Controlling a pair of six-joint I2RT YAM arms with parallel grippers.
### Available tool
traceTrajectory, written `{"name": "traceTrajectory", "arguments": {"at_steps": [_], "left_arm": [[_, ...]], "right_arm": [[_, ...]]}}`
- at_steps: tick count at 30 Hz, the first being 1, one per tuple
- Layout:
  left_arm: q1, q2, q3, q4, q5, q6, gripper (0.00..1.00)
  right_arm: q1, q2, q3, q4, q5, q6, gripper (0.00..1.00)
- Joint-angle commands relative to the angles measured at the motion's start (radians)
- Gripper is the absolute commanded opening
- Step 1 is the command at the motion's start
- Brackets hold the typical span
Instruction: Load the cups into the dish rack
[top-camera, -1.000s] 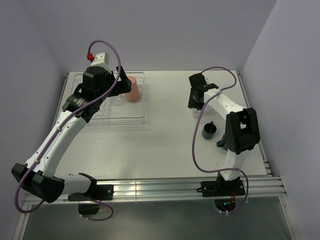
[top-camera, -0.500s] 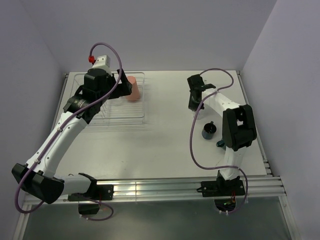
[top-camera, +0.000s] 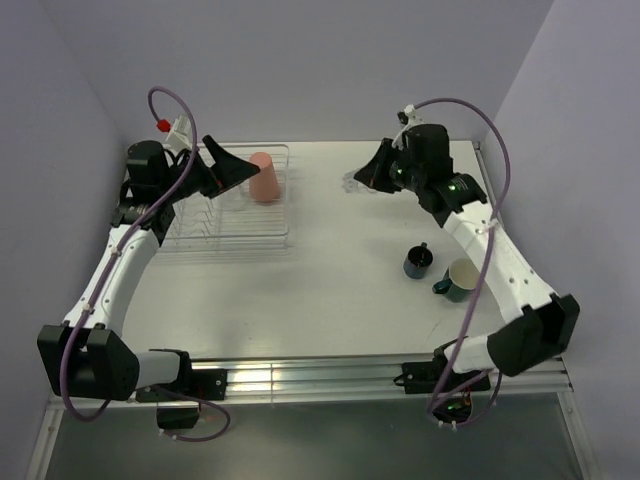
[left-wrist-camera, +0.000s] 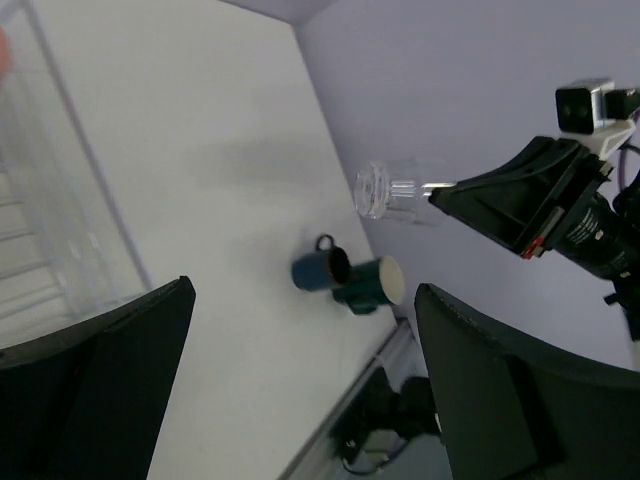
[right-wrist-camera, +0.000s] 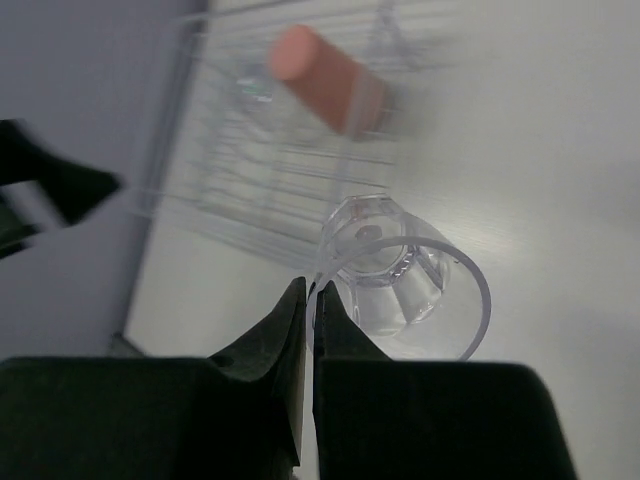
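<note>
My right gripper (top-camera: 372, 178) is shut on the rim of a clear glass tumbler (top-camera: 356, 183), held in the air and tipped on its side above the table's far middle. In the right wrist view one finger is inside the tumbler (right-wrist-camera: 405, 270) and one outside, at the gripper (right-wrist-camera: 310, 292). A salmon-pink tumbler (top-camera: 264, 177) stands upside down in the wire dish rack (top-camera: 232, 236) at the far left. My left gripper (top-camera: 226, 164) is open and empty beside the pink tumbler, over the rack. A navy mug (top-camera: 418, 262) and a teal mug (top-camera: 460, 280) sit together on the table at the right. I cannot make out a second clear tumbler.
The left wrist view shows the held tumbler (left-wrist-camera: 388, 190), both mugs (left-wrist-camera: 322, 268) and the rack's rim (left-wrist-camera: 70, 190). Lilac walls close in the back and both sides. A metal rail (top-camera: 300, 375) runs along the near edge.
My right arm has lifted the clear tumbler off the table and swung it up and to the left. My left arm has drawn back to the left, and its gripper now points right.
</note>
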Motion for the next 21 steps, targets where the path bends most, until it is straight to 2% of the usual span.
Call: {"name": "traceTrajectory", "arguments": {"at_steps": [1, 7, 12, 21], "left_arm": [[-0.006, 0.000, -0.031, 0.300, 0.292, -0.176, 0.99], [-0.017, 0.014, -0.094, 0.519, 0.333, -0.296, 0.99], [-0.052, 0.028, -0.077, 0.465, 0.307, -0.239, 0.99], [-0.084, 0.056, -0.037, 0.321, 0.232, -0.130, 0.96]], "right_arm": [[0.050, -0.057, -0.013, 0.204, -0.259, 0.125, 0.00], [0.113, -0.028, -0.037, 0.438, -0.383, 0.304, 0.00], [0.161, 0.026, -0.068, 0.661, -0.460, 0.464, 0.00], [0.175, 0.085, -0.114, 0.926, -0.544, 0.665, 0.00]]}}
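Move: The right hand already pinches the clear glass by its rim, with the glass's middle some 3 cm ahead, 2 cm left and 3 cm below. It is being taken to the open left gripper, about 28 cm left, 1 cm back and 4 cm higher. From the left hand that glass lies roughly 26 cm right, 2 cm ahead and 7 cm lower; the orange cup in the rack is about 15 cm ahead, 2 cm right and 25 cm down. Still pinching the glass by its wall, the right fingers carry it about 15 cm left towards the open left gripper, rising some 8 cm early on and drawing back about 6 cm, while the wrist rolls its left side up and swings counter-clockwise. The left hand comes to meet it, about 5 cm right and 3 cm back, turning some 20 degrees clockwise with fingers wide open. ##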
